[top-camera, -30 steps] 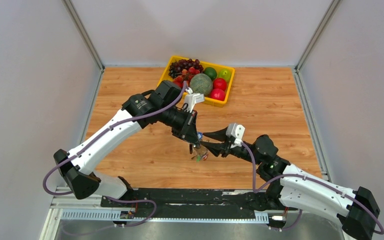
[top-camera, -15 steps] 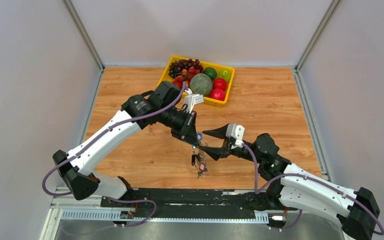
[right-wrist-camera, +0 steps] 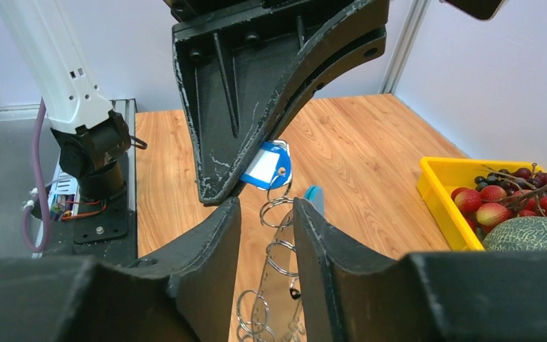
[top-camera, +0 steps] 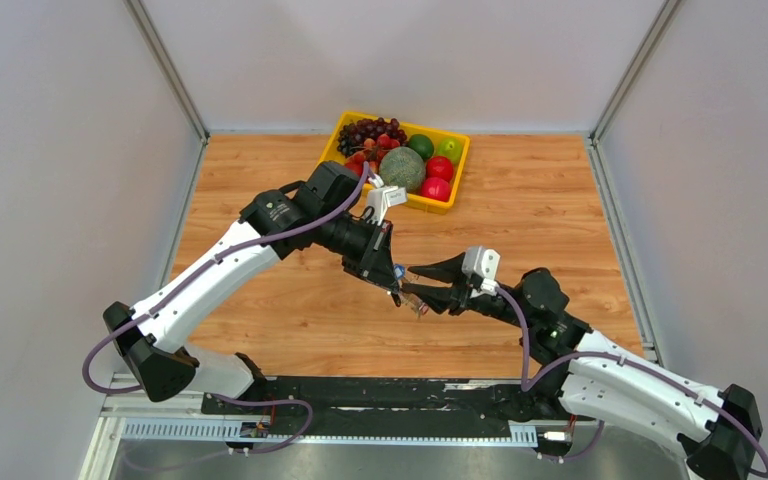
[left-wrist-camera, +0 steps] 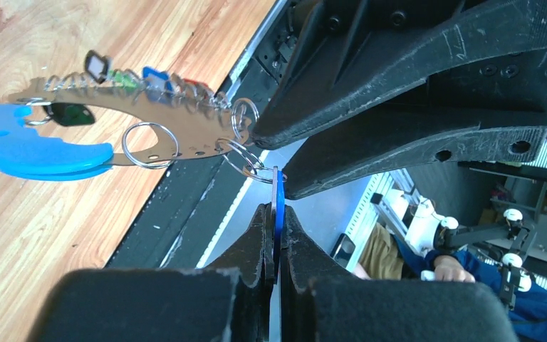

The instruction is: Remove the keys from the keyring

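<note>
The keyring [left-wrist-camera: 185, 135] is a curved shiny metal strip with small wire rings and a bright blue band [left-wrist-camera: 35, 151] at its far end. Keys [left-wrist-camera: 155, 77] with blue, black and green heads hang along it. My left gripper [left-wrist-camera: 276, 208] is shut on a flat blue tag [left-wrist-camera: 278, 191] that a ring links to the strip. My right gripper [right-wrist-camera: 266, 203] faces it, fingers apart, and the keyring [right-wrist-camera: 285, 239] runs down the gap between them, close to the right finger. In the top view both grippers meet mid-table, left gripper [top-camera: 397, 290] and right gripper [top-camera: 406, 279], with the keyring [top-camera: 416, 301] by the tips.
A yellow tray [top-camera: 460, 165] at the back holds grapes, a melon [top-camera: 402, 168], apples and other fruit. Grey walls close in both sides and the rear. The black rail of the arm bases [top-camera: 360, 395] runs along the near edge.
Half a second ago the keys dangled straight down under my left gripper. Now the bunch sits higher, beside my right fingertips. The right arm has shifted slightly right.
</note>
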You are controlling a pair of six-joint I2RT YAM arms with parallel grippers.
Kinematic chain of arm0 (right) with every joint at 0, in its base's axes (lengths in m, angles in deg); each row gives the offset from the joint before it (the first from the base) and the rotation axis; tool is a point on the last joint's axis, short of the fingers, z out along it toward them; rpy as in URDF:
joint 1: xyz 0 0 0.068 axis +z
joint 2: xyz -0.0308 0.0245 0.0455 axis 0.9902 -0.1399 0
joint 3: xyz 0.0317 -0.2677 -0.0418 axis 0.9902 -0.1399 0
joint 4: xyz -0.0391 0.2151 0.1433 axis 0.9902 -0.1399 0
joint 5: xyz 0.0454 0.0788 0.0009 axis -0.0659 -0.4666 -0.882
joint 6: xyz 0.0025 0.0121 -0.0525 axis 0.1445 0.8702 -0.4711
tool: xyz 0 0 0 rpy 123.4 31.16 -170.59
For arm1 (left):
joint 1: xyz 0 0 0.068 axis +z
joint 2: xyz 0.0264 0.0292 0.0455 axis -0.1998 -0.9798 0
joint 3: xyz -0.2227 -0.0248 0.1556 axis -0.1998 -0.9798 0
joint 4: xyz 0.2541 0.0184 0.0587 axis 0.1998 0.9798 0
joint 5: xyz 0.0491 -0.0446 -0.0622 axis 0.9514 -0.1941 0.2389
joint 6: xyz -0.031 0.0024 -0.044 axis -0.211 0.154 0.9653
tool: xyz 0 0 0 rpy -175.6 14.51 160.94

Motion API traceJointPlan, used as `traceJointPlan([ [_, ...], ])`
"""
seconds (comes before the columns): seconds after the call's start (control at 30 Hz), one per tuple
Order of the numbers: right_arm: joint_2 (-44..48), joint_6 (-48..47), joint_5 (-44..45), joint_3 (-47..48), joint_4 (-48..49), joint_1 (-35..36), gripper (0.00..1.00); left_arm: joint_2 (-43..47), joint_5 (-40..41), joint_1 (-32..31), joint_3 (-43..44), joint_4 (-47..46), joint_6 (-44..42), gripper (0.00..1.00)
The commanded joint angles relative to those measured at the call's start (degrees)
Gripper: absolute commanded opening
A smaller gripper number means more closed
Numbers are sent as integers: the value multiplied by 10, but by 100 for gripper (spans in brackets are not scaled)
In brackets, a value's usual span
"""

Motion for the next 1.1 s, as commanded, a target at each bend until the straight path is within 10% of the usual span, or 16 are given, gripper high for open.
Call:
traceJointPlan([
  [0.0, 12, 6, -15, 15, -2, 2, 36, 22, -12, 1, 6, -27, 7, 0],
  [0.5, -34, 6, -48, 41, 1, 1, 41, 34, -21, 0, 5, -32, 20, 0],
  [0.8, -50, -2, -57, 60, -20, 2, 4, 39, -16, 0, 3, -34, 18, 0],
  [1.07, -8, -5, -51, 42, -46, 1, 0, 47, -8, 11, 3, -56, 35, 0],
])
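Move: Just off the right fingertips, about 2 cm to the left and level with them, hangs the split ring under the blue tag. The tag itself is about 3 cm left and 2 cm above the right hand, neither ahead nor back. The next ring stands roughly 2 cm below that first ring, and the key-laden plate hangs about 6 cm below the right hand, 3 cm to its left. From the left hand, the ring is some 2 cm right and 3 cm below. Dipping about 1 cm while easing left nearly 2 cm, the right hand brings its half-open fingers in around the ring below the blue tag, then rises again and shuts them so the tips pinch the thin ring. It ends with a slight draw back to the right. The left fingers keep their shut grip on the tag and lift it about 1 cm. ##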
